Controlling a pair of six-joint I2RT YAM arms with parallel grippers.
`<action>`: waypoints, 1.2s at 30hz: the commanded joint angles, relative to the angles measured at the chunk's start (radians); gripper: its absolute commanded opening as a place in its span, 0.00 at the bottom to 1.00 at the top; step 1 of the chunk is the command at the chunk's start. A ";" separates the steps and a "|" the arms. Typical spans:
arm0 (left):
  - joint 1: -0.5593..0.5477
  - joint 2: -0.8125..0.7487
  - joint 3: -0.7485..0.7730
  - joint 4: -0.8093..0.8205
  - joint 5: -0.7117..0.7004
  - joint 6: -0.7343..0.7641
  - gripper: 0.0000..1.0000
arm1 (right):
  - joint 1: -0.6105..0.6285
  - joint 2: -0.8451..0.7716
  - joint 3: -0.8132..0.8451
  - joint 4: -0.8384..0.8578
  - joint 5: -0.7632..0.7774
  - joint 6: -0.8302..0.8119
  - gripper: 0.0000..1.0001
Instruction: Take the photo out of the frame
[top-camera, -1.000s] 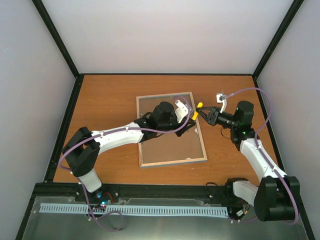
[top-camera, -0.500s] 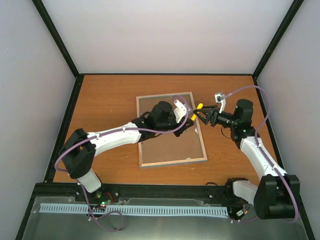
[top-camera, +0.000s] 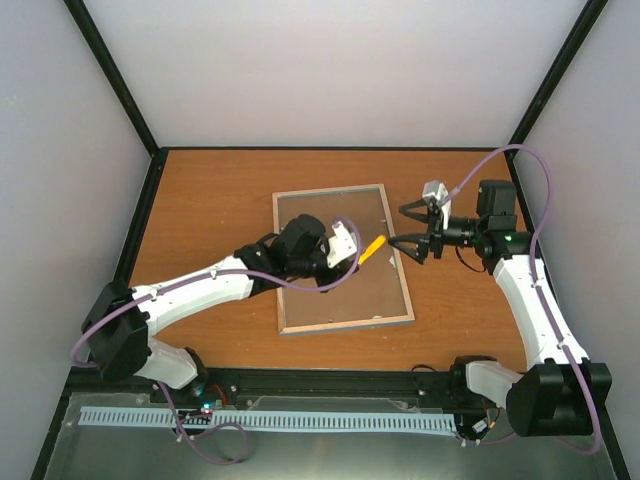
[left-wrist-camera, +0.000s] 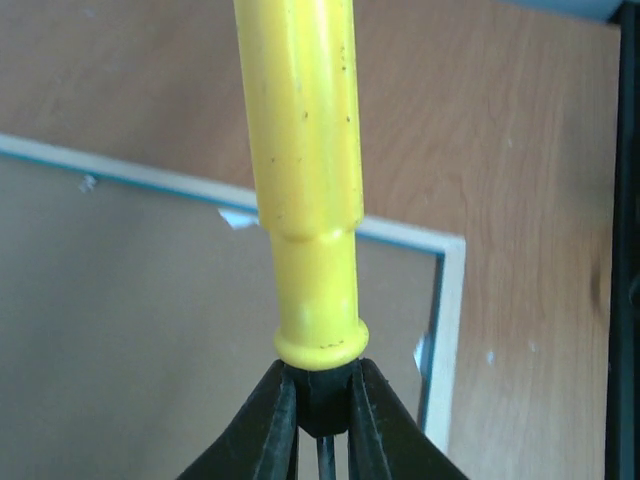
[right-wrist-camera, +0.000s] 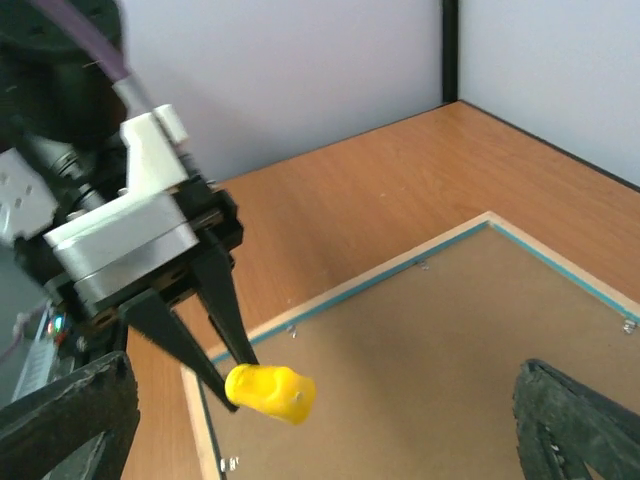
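The frame (top-camera: 343, 323) lies face down on the table, its plain brown backing board (top-camera: 345, 285) up; its pale wood edge (left-wrist-camera: 447, 300) and blue border (right-wrist-camera: 400, 262) show in the wrist views. The photo is hidden under the board. My left gripper (top-camera: 356, 256) hovers over the frame's right half, shut on the black neck of a yellow-handled screwdriver (top-camera: 372, 247); the yellow handle (left-wrist-camera: 305, 180) points away from its fingers (left-wrist-camera: 270, 420). My right gripper (top-camera: 400, 226) is open just right of the frame's upper right edge, apart from the screwdriver (right-wrist-camera: 272, 392). Its fingers (right-wrist-camera: 70, 420) hold nothing.
Black rails run along the table's edges (top-camera: 130, 250), with pale walls behind them. Small metal tabs (right-wrist-camera: 292, 329) sit along the frame's inner edge. Orange wooden table surface (top-camera: 210, 190) lies bare to the left of the frame and beyond it.
My right gripper has opened, let go of the screwdriver and drawn back to the right. The left gripper now has the screwdriver and has pulled it left and nearer, over the backing board.
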 joint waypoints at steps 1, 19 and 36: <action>-0.002 -0.062 -0.076 0.062 0.074 0.094 0.01 | 0.021 -0.022 -0.022 -0.270 -0.043 -0.377 0.94; 0.003 -0.064 -0.112 0.063 0.151 0.083 0.01 | 0.323 0.048 -0.035 -0.354 0.243 -0.559 0.62; 0.003 -0.072 -0.121 0.063 0.105 0.085 0.01 | 0.352 0.071 -0.014 -0.342 0.239 -0.523 0.25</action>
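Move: The screwdriver's yellow handle, held out by the left gripper, lies about 5 cm to the right hand's left, 4 cm back and 6 cm lower. The left gripper's fingertips are some 9 cm left of the right hand, 8 cm back and 9 cm lower; the middle of the frame is roughly 11 cm left, 6 cm back and 28 cm below. From the left hand, the handle's middle is about 4 cm ahead, 4 cm to the right and 2 cm up. Bring the open right gripper down about 9 cm, back and to the left onto the screwdriver's yellow handle, tipping its fingers some 20 degrees downward and turning counter-clockwise as you go; narrow the fingers around the middle of the handle. With the left, keep pinching the screwdriver by its shaft end, draw it about 3 cm back and down early, turning slightly clockwise, then hold it there. ##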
